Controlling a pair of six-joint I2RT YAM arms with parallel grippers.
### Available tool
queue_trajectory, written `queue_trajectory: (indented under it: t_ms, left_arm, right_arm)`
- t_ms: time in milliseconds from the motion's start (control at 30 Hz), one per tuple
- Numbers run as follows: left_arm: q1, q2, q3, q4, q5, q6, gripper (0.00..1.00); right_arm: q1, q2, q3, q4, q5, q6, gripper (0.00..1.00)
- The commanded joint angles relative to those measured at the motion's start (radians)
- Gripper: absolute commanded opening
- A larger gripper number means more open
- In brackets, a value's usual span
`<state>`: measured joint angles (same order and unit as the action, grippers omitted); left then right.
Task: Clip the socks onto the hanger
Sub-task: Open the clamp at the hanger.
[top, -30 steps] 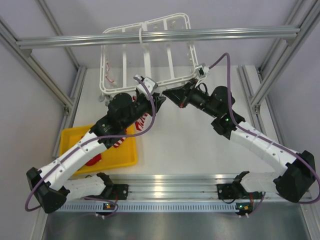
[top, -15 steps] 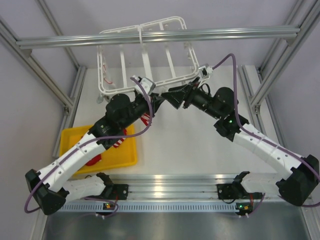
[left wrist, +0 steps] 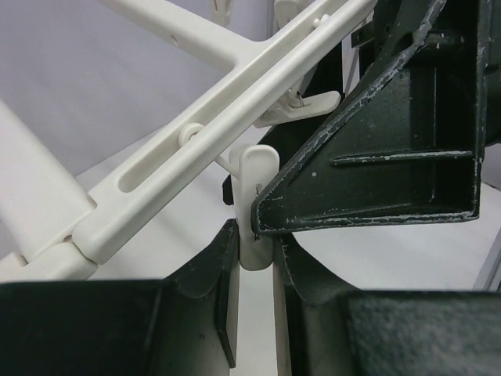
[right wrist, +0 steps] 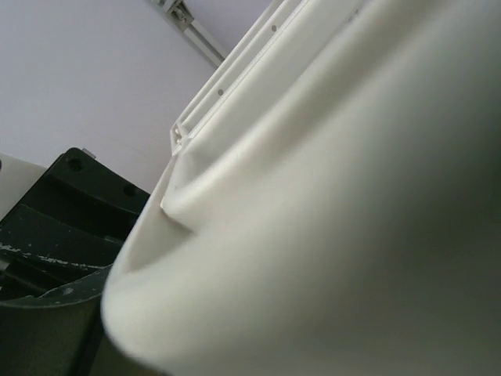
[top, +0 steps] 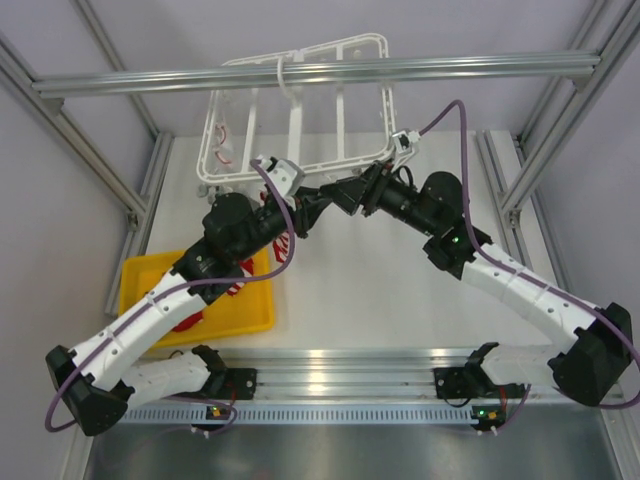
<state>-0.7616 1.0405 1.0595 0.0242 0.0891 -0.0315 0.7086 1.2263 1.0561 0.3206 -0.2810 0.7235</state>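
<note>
The white hanger (top: 384, 100) hangs from the overhead rail at the back. My left gripper (top: 308, 203) reaches up to its near bar (left wrist: 196, 133) and is shut on a small white dangling clip (left wrist: 257, 243), pinched between both fingertips. My right gripper (top: 340, 193) meets it from the right at the same bar; one of its black fingers (left wrist: 391, 157) presses against that clip's top. Blurred white hanger plastic (right wrist: 329, 196) fills the right wrist view, hiding the right jaws. Red socks (top: 190, 318) lie in the tray, and another red piece (top: 284, 245) shows under the left arm.
A yellow tray (top: 250, 318) sits on the table at the front left, partly under the left arm. An aluminium rail (top: 320, 74) crosses above the hanger, with upright rails (top: 150, 190) at both sides of the table.
The hanger has swung and now hangs further right and more level. The left gripper has shifted slightly left along its near bar, and the left gripper has closed on the clip.
</note>
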Motion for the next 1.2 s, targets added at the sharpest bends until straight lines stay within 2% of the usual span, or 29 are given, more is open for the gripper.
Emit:
queue_trajectory:
  t_ms: [0,400,533,600,633,700,733,767,900,1000,1167]
  left_arm:
    - [-0.005,-0.019,-0.019,0.039,0.058,-0.002,0.0]
    - [-0.005,-0.043,-0.065,0.043,0.078,0.048,0.0]
    - [-0.005,-0.045,-0.073,0.043,0.078,0.065,0.0]
    - [-0.005,-0.043,-0.075,0.042,0.078,0.071,0.0]
    - [-0.005,-0.042,-0.075,0.04,0.074,0.073,0.0]
    - [-0.005,-0.046,-0.073,0.034,0.075,0.079,0.09]
    - [-0.005,-0.048,-0.073,0.031,0.078,0.084,0.17]
    - [-0.005,-0.056,-0.075,0.022,0.081,0.087,0.31]
    - [-0.007,-0.074,-0.075,-0.009,0.066,0.099,0.51]
    - [-0.005,-0.089,-0.078,-0.004,0.044,0.096,0.56]
    - [-0.005,-0.079,-0.059,0.02,0.026,0.093,0.56]
  right_arm:
    - [-0.004,0.007,0.045,0.095,-0.032,0.057,0.61]
    - [-0.004,0.019,0.064,0.107,-0.023,0.068,0.49]
    - [-0.004,0.022,0.067,0.104,-0.021,0.068,0.27]
    - [-0.004,0.025,0.07,0.1,-0.018,0.07,0.22]
    - [-0.004,0.025,0.07,0.098,-0.018,0.067,0.15]
    - [-0.004,0.026,0.071,0.092,-0.017,0.064,0.1]
    - [-0.004,0.025,0.073,0.089,-0.017,0.062,0.04]
    - [-0.004,0.024,0.071,0.084,-0.014,0.059,0.02]
    - [-0.011,0.018,0.058,0.075,-0.012,0.053,0.0]
    - [-0.014,0.015,0.047,0.087,-0.023,0.056,0.0]
    - [-0.014,0.015,0.042,0.112,-0.064,0.067,0.0]
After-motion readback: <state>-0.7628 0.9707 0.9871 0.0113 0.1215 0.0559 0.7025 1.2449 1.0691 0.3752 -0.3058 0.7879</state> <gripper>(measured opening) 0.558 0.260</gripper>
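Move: The lower end of the hanger's front clamp is already between the left fingers, its middle about 1 cm ahead of and 2 cm above that hand. The nearest bit of the front bar is some 2 cm ahead and 4 cm up; a striped sock hangs about 11 cm to the left, 3 cm back and 6 cm lower. From the right hand, whose open fingers already reach the clamp's upper part, the clamp's middle is about 1 cm to the left, level otherwise; the hanger's right front corner lies roughly 14 cm right, 5 cm ahead and 4 cm up. Rising only about 1.5 cm, the right gripper closes to roughly half its gap and pinches the upper part of the clamp, while the left keeps its hold on the lower end. Then the left fingers open wide, come free of the clamp and back off down and back, around 2 cm in all, drifting slightly left. ##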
